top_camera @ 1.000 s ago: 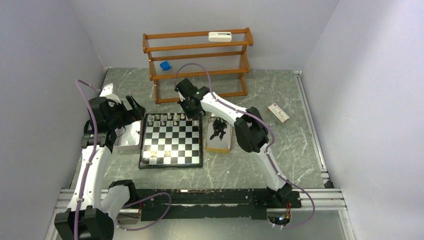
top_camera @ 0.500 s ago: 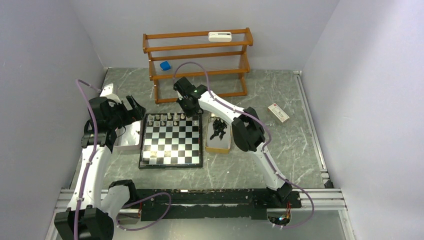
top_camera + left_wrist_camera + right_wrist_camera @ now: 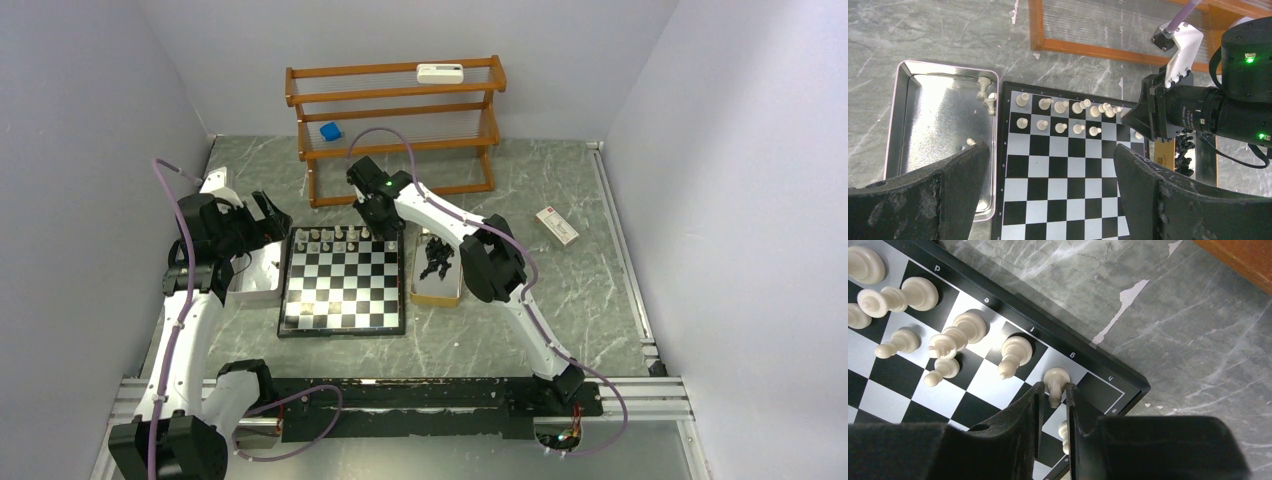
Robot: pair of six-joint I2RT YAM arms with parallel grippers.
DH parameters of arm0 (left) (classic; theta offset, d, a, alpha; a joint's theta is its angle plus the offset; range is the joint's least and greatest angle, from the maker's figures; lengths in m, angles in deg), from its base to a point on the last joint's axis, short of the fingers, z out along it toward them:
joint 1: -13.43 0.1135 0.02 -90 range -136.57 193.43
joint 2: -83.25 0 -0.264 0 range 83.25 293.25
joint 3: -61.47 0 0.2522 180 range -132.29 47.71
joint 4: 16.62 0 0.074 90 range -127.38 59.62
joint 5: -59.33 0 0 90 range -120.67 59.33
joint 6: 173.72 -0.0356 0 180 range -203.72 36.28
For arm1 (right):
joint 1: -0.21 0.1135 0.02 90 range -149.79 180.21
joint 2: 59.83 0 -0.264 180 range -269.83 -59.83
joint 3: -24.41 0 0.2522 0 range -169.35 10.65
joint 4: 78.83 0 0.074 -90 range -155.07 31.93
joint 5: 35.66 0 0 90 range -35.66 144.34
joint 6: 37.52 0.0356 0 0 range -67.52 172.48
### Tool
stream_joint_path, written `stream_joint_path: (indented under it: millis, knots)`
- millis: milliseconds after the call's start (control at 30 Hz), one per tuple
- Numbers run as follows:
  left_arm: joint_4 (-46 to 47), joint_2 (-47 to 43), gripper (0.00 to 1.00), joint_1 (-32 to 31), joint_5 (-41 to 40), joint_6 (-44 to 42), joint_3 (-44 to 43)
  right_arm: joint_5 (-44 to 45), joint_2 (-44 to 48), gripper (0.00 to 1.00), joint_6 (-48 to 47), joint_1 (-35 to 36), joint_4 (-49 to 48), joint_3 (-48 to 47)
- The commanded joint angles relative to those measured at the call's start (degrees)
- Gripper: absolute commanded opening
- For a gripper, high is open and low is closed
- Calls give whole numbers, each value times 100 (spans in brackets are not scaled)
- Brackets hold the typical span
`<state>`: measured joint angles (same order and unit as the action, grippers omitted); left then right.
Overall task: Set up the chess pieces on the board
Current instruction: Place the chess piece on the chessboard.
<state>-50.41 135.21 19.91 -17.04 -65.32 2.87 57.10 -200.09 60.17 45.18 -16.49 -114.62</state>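
Observation:
The board (image 3: 345,290) lies mid-table, with cream chess pieces (image 3: 335,236) in its two far rows. My right gripper (image 3: 1053,387) hangs over the far right corner of the board (image 3: 883,400). Its jaws are a narrow gap apart, on either side of a cream piece (image 3: 1055,377) that stands on the g square of the back row. A thin gap shows on each side of the piece. Another cream piece (image 3: 1063,430) stands just below the jaws. My left gripper (image 3: 1050,147) hovers wide open above the board's left edge (image 3: 1058,170), holding nothing. Black pieces (image 3: 438,258) lie in the right tray.
A silver tray (image 3: 938,125) left of the board holds a few cream pieces (image 3: 984,85). A yellow-rimmed tray (image 3: 437,298) lies right of the board. Behind stands a wooden rack (image 3: 395,110) with a blue cube (image 3: 330,131) and a white device (image 3: 440,72). A small box (image 3: 556,226) lies at the right.
My right gripper's jaws have parted from shut and the arm has shifted slightly left at the board's far right corner. The left arm has not moved.

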Motion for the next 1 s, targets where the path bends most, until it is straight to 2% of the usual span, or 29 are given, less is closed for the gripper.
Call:
stream_joint_path:
  millis: [0, 600, 667, 767, 967]
  knots:
    - [28, -61, 98, -55, -27, -48, -78, 44, -116, 25, -21, -24, 116, -160]
    - [-9, -83, 98, -58, -90, -50, -78, -87, -59, 27, -14, -27, 172, -210]
    - [-17, -82, 98, -59, -110, -53, -84, -100, 6, 31, 17, -24, 160, -165]
    - [-18, -81, 98, -58, -123, -54, -80, -77, 166, 42, 66, -31, 30, -31]
    - [-96, 41, 98, -59, -301, 89, -69, -127, 453, 49, 100, -25, -20, -30]
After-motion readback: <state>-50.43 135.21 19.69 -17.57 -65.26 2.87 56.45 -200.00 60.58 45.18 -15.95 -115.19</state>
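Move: The white chess piece stands between the right hand's fingertips, level with the hand point and its middle about 1 cm below. From that hand, the next back-row piece is 3 cm to the left and level with it, a corner pawn some 3 cm right and 3 cm back, both about 1 cm below. From the left hand the chess piece lies roughly 8 cm ahead, 24 cm right and 18 cm below. The right hand stays around the chess piece, then its fingers spread from a quarter to about half open. ##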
